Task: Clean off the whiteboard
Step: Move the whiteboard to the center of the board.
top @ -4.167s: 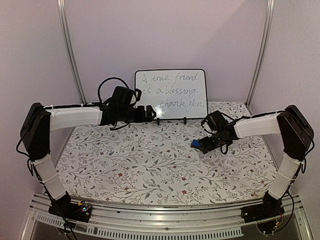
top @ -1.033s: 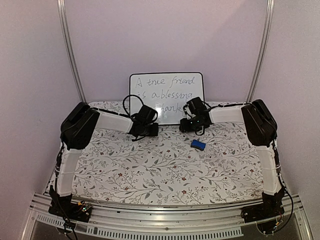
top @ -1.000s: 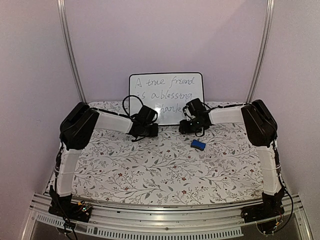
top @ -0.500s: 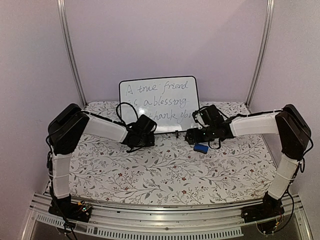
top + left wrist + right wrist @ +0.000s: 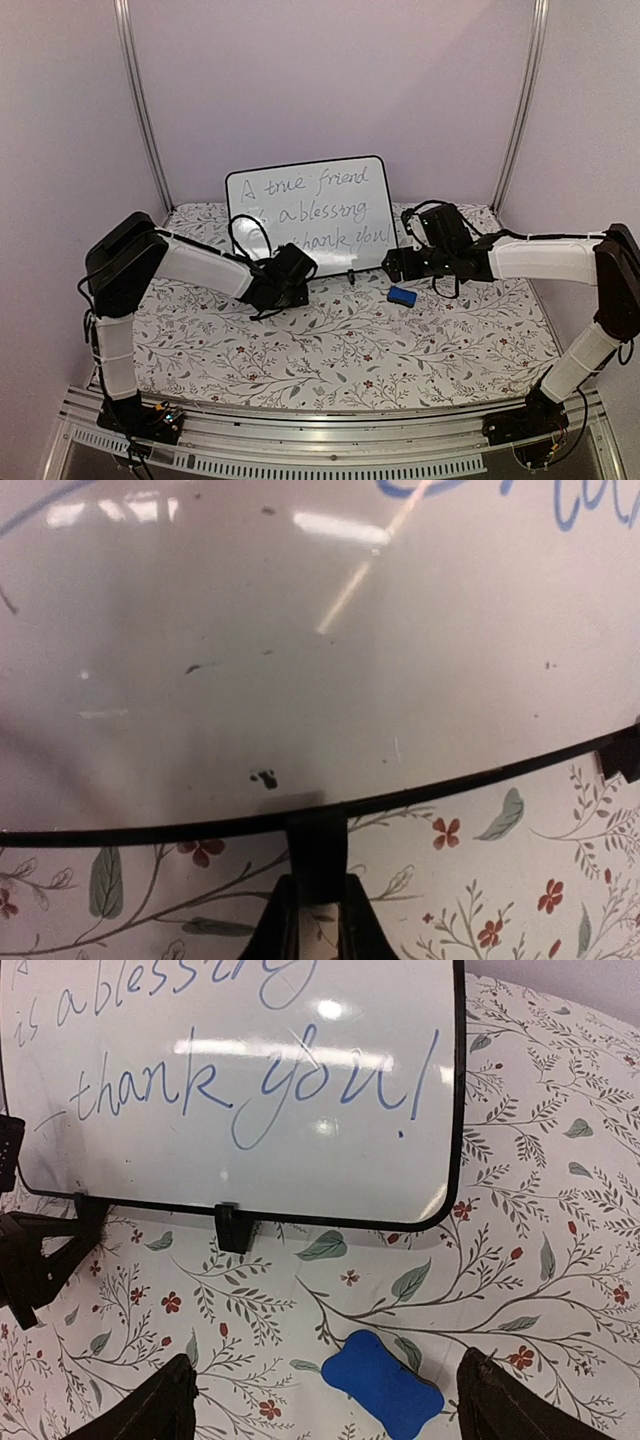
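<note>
The whiteboard (image 5: 310, 215) stands at the back of the table, black-framed, with blue handwriting "A true friend is a blessing thank you!". My left gripper (image 5: 297, 290) is shut on its left stand foot (image 5: 316, 845); in the left wrist view the gripper (image 5: 316, 915) pinches the foot just below the board's bottom edge (image 5: 150, 832). My right gripper (image 5: 392, 268) is open and empty, just above and behind the blue eraser (image 5: 403, 296). In the right wrist view the eraser (image 5: 385, 1390) lies between my spread fingers (image 5: 150, 1410), in front of the board (image 5: 240, 1090).
The floral tablecloth (image 5: 330, 350) covers the table. Metal posts (image 5: 140, 100) stand at the back corners against lilac walls. The board's second foot (image 5: 231, 1228) rests on the cloth. The left gripper's body (image 5: 30, 1260) shows at the right wrist view's left edge.
The whiteboard has come forward and to the left, held by my left gripper at its foot. My right arm has drawn back from the board and stretched out over the blue eraser.
</note>
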{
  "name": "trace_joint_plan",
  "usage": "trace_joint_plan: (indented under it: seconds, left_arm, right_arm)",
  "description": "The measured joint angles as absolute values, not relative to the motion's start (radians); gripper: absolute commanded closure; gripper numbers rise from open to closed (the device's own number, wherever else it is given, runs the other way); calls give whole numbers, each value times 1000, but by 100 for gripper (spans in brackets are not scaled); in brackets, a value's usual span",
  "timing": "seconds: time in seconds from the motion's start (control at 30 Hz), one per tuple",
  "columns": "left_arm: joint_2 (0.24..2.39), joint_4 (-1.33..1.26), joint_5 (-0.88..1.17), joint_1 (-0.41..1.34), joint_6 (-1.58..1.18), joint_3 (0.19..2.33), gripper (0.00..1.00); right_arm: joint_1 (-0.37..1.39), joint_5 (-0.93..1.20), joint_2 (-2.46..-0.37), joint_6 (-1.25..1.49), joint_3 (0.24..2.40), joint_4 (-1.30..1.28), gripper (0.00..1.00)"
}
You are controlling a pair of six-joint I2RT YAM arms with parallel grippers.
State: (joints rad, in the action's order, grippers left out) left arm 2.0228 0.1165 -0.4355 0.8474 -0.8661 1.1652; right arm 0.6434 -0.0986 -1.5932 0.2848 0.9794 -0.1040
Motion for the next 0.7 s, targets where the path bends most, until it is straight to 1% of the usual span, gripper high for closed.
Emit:
trace_joint_plan:
  seconds: [0.53,0.6,0.7]
  left_arm:
    - [1946,204,-455,974,-1045,1083,100]
    - [1946,203,-455,980,-1060,1083,97]
    - [1946,202,-455,984,-1069,1083,89]
  right_arm:
    - [643,-137,-1517,262,944,-131,7]
    - [643,-146,-1499,258,942,-137,7]
    - [643,-152,-1479,253,942,-145,6]
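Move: The left fingers already hold the whiteboard's left foot; the board's middle is about 8 cm ahead, 3 cm to the right and 8 cm above them, its right foot some 8 cm right and 3 cm ahead. The blue eraser lies level with them, about 18 cm to the right. From the empty right hand the eraser is roughly 3 cm ahead, 1 cm right and 11 cm below, and the board's middle some 10 cm ahead, 15 cm left. Bring the left gripper straight back towards the robot about 6 cm, low over the table, keeping its pinch on the left foot so the whiteboard is drawn along, then ease to a stop as it drifts slightly right. Leave the right gripper open and empty, edging it right and then lifting it a couple of centimetres, clear of the board. ##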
